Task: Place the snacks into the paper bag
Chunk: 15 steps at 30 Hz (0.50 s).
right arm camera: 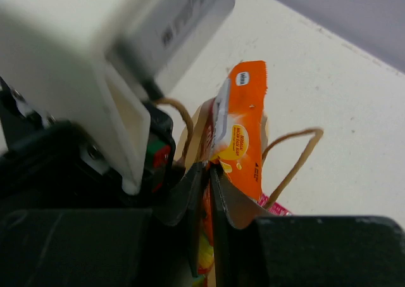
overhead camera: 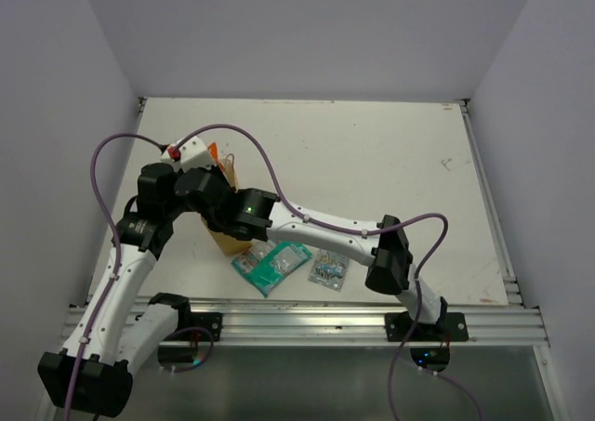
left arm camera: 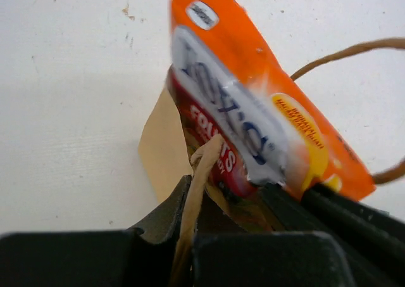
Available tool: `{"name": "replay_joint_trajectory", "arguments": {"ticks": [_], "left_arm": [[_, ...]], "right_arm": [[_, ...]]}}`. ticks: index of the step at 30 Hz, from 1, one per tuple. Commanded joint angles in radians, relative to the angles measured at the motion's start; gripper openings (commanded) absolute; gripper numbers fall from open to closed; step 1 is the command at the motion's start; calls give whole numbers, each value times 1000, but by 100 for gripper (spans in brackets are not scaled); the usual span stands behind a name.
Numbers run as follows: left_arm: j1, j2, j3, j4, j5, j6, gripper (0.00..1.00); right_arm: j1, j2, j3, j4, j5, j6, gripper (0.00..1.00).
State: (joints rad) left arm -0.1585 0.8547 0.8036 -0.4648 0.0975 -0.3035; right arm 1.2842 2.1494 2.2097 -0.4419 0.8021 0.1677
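The tan paper bag stands at the table's near left. My left gripper is shut on the bag's rim. My right gripper is shut on the red-yellow fruit-print candy bag and holds it upright in the bag's mouth, with its top sticking out. The teal-green bag and the silvery-blue packet lie flat on the table just right of the paper bag. A red-pink corner shows low by the bag's handle. I cannot tell whether it is inside.
Both arms crowd over the paper bag. The left wrist's white camera housing sits close above the right gripper. A metal rail runs along the table's near edge. Grey walls close in the table on three sides.
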Motion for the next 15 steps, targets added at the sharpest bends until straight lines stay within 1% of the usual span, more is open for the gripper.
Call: {"name": "replay_joint_trajectory", "arguments": {"ticks": [1, 2, 3, 4, 6, 9, 11, 12, 13, 14, 15], "left_arm": [[-7, -14, -3, 45, 28, 7, 0], [-7, -14, -3, 45, 28, 6, 0], [-7, -14, -3, 45, 28, 6, 0], [-7, -16, -3, 43, 30, 6, 0], [-7, -16, -3, 45, 27, 7, 0], [-7, -16, -3, 43, 27, 6, 0], [-7, -16, -3, 45, 25, 7, 0], [-7, -14, -4, 45, 25, 7, 0], [-7, -13, -3, 45, 25, 7, 0], [-7, -11, -3, 46, 24, 6, 0], [-7, -9, -3, 45, 24, 7, 0]], "right_arm": [[18, -62, -63, 25, 3, 59, 17], [24, -65, -68, 25, 5, 58, 24], [27, -74, -73, 26, 9, 53, 29], [32, -79, -74, 38, 14, 30, 38], [50, -89, -52, 42, 40, -2, 44], [92, -129, -7, 69, 101, -118, 51], [130, -190, -14, 110, 114, -210, 59], [139, -210, -27, 124, 111, -223, 65], [147, -233, -50, 121, 102, -220, 76], [158, -271, -62, 111, 92, -208, 80], [162, -295, -80, 101, 89, -194, 80]]}}
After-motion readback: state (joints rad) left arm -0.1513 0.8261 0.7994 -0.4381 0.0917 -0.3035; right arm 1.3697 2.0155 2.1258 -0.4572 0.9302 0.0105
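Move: Just over the bag's mouth the right hand pinches the orange candy packet, its lower part already inside; the paper bag's middle is about 15 cm below that hand, 1 cm ahead and 2 cm to its left. On the table some 25 cm below it, the red packet lies 8 cm ahead and 10 cm right, the green packet 7 cm back and 10 cm right. From the left hand, holding the rim, the bag's middle is about 4 cm right, 2 cm ahead and 10 cm down. Dipping some 3 cm into the bag's mouth, the right hand spreads its fingers from almost shut to nearly wide open and lets go of the candy packet. Then it pulls up about 7 cm out of the mouth, while drawing back and to the right. The left hand stays practically in place, keeping its pinch on the bag's rim and handle. ##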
